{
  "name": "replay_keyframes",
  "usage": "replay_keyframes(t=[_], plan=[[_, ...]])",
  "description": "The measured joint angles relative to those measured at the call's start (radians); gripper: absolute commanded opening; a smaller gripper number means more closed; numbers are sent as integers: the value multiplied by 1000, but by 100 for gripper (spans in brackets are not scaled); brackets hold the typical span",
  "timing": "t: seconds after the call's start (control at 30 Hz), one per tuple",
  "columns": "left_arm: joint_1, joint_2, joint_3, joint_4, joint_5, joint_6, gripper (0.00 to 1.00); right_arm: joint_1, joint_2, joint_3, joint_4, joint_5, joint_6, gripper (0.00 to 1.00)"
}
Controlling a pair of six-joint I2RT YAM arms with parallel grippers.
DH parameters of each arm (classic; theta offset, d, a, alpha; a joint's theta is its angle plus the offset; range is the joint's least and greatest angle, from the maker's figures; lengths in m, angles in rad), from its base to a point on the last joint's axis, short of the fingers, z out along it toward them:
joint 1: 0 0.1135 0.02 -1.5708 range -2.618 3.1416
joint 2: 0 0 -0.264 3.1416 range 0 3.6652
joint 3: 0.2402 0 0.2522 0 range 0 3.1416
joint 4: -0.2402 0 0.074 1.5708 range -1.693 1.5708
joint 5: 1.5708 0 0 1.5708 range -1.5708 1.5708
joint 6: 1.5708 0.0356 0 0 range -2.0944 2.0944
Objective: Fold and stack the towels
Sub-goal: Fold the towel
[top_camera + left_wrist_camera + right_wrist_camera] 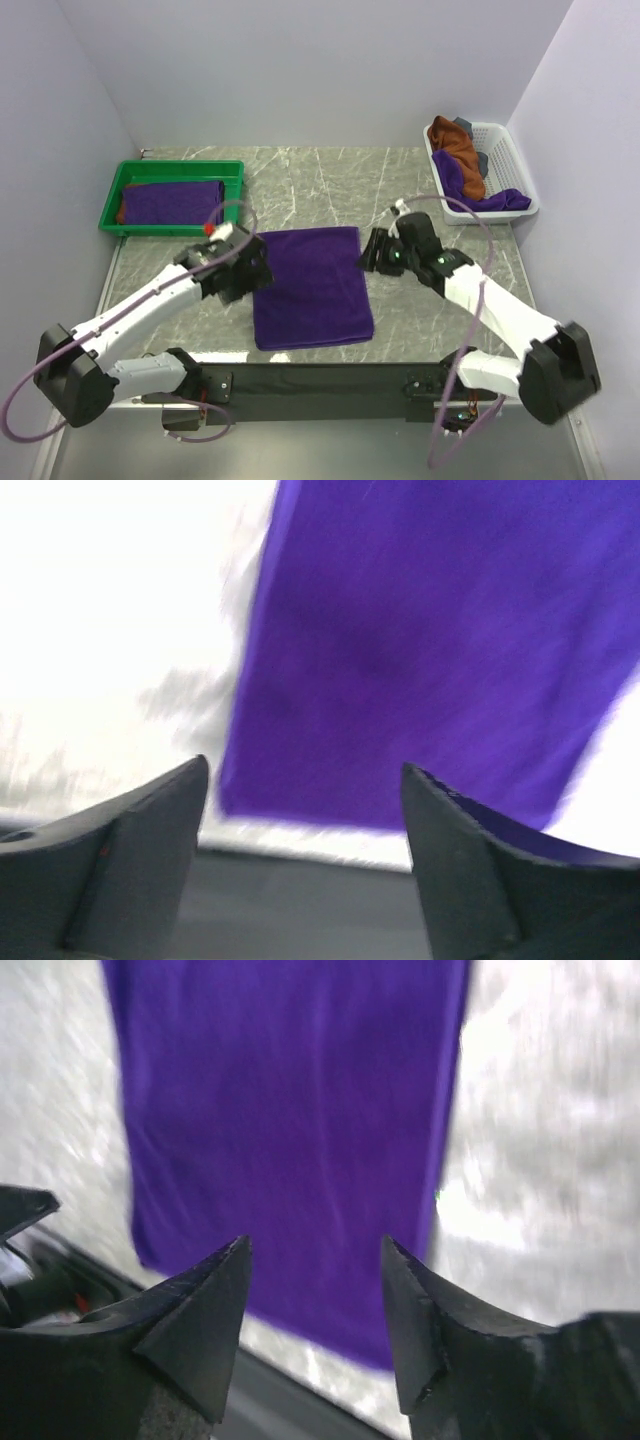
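A deep purple towel [311, 287] lies flat as a folded rectangle in the middle of the table; it fills the left wrist view [420, 650] and the right wrist view [290, 1120]. My left gripper [250, 268] hovers at its left edge, open, with nothing between the fingers [150, 820]. At the towel's far right corner my right gripper [372, 252] is open and holds nothing either, fingers [210, 1290] apart above the cloth. Another purple towel [172, 202] lies in the green tray [130, 172]. Rust-brown [462, 150] and purple towels [497, 201] hang out of the white basket [510, 150].
The green tray stands at the back left, the white basket at the back right, with a small grey item [466, 126] in it. A black strip [320, 378] runs along the table's near edge between the arm bases. Lilac walls close in three sides.
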Motion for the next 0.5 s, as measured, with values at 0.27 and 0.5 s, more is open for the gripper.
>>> replay_keyframes(t=[0.27, 0.5], plan=[[255, 201, 163, 290, -3, 169, 47, -76, 379, 200, 325, -93, 53, 43], [371, 594, 329, 491, 94, 252, 32, -125, 722, 391, 541, -157, 120, 36]])
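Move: The purple towel lies flat, its far left corner some 24 cm ahead of the left hand, 3 cm to its left and 10 cm below. The towel's far right corner is about 19 cm straight ahead of the right hand and 12 cm lower. The green tray's middle sits roughly 10 cm beyond the far left corner and 25 cm left of it; the white basket is about 16 cm beyond the far right corner and 35 cm right of it. Forward, quickly and side by side, both hands sweep about 20 cm above the purple towel towards its far edge. The left arcs up a little, then sinks as its fingers tilt outward and close from wide to about a third; the right drifts some 6 cm left as well, its left side rolling up, fingers narrowing, ending left of the far right corner. Neither has hold of the cloth. ##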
